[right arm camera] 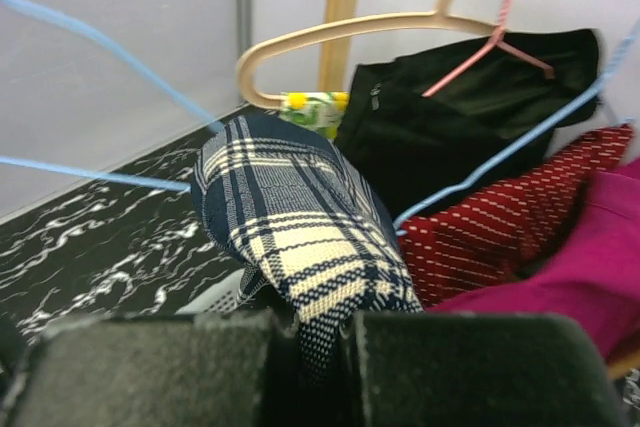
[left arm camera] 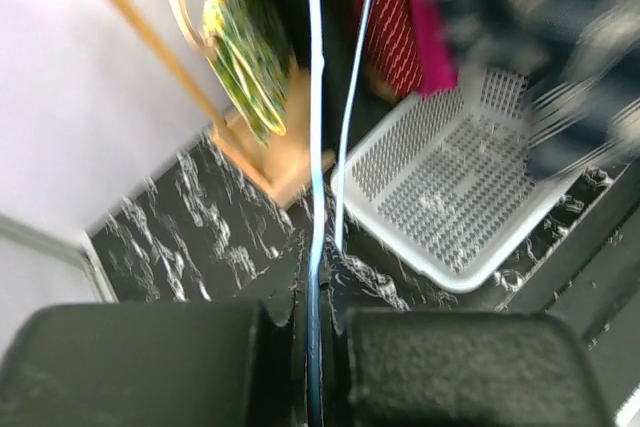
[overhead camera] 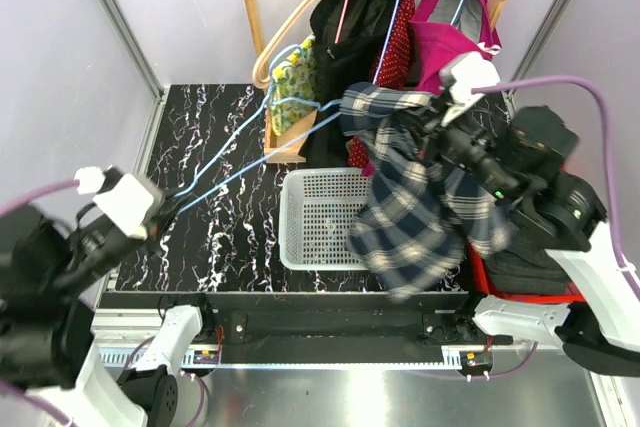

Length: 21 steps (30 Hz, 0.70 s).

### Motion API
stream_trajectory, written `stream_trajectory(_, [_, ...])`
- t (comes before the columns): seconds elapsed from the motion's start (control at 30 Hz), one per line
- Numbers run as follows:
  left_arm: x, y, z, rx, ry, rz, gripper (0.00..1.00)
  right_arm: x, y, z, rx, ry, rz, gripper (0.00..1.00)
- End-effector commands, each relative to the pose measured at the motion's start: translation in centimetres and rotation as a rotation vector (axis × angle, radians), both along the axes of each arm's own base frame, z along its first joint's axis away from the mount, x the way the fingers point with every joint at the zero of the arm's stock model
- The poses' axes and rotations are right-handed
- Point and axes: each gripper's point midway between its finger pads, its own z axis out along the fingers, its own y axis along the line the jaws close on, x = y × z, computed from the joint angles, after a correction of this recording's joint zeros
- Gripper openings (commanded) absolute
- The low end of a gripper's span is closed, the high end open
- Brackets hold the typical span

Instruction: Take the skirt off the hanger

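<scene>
The skirt (overhead camera: 420,217) is navy and cream plaid. It hangs in a long drape over the white basket (overhead camera: 300,247), held up by its top edge. My right gripper (overhead camera: 425,119) is shut on that bunched edge; the right wrist view shows the skirt (right arm camera: 295,232) pinched at my right gripper (right arm camera: 320,347). The hanger (overhead camera: 260,163) is thin light-blue wire stretched from the skirt's left end down to my left gripper (overhead camera: 168,209). In the left wrist view my left gripper (left arm camera: 316,347) is shut on the hanger (left arm camera: 316,137). The hanger's far end is hidden inside the skirt.
A wooden clothes rack (overhead camera: 250,7) stands at the back with a black garment (overhead camera: 350,17), a red dotted one (overhead camera: 395,47), a magenta one (overhead camera: 450,42) and a floral piece (overhead camera: 295,82) on a beige hanger (overhead camera: 300,12). A dark bag (overhead camera: 520,267) lies right of the basket.
</scene>
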Motion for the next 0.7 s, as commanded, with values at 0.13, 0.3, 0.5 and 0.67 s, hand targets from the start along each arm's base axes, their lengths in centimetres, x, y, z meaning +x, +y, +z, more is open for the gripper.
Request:
stream_trajectory(0.13, [1.0,2.4,7.2,-0.120,-0.213,0.185,0.00,-3.2,3.9,7.5,0.229,-0.129,0.250,0.00])
stream_trajectory(0.3, [4.2,7.8,9.3,-0.198,-0.263,0.495,0.00,-4.5,9.2,8.5,0.241,-0.140,0.378,0.00])
stream_trajectory(0.5, [6.6,8.8,8.2,-0.205,-0.220,0.566,0.00,-6.2,13.6,11.1,0.260,-0.176,0.483,0.00])
stream_trajectory(0.67, [7.6,8.5,6.7,-0.209,-0.159,0.566,0.00,-5.1,12.7,10.2,0.257,-0.178,0.402,0.00])
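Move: The left hand holds the blue hanger by one corner; the skirt hangs about 38 cm to its right and 10 cm ahead, its middle some 10 cm lower. From the right hand, which grips the skirt's waist, the hanger's middle lies about 22 cm left and 3 cm back, roughly level. The basket is 8 cm ahead and 5 cm left of the right hand, some 48 cm below; the floral cloth 25 cm ahead, 18 left, about 20 lower. Still pinching the skirt's bunched waist, the right hand carries it about 16 cm left, a little up and back, turning roughly 25 degrees counter-clockwise. The left hand keeps the hanger corner shut in its fingers, first easing back and rising, then swinging the hanger forward and left, away from the skirt, with a turn of some 30 degrees counter-clockwise. ##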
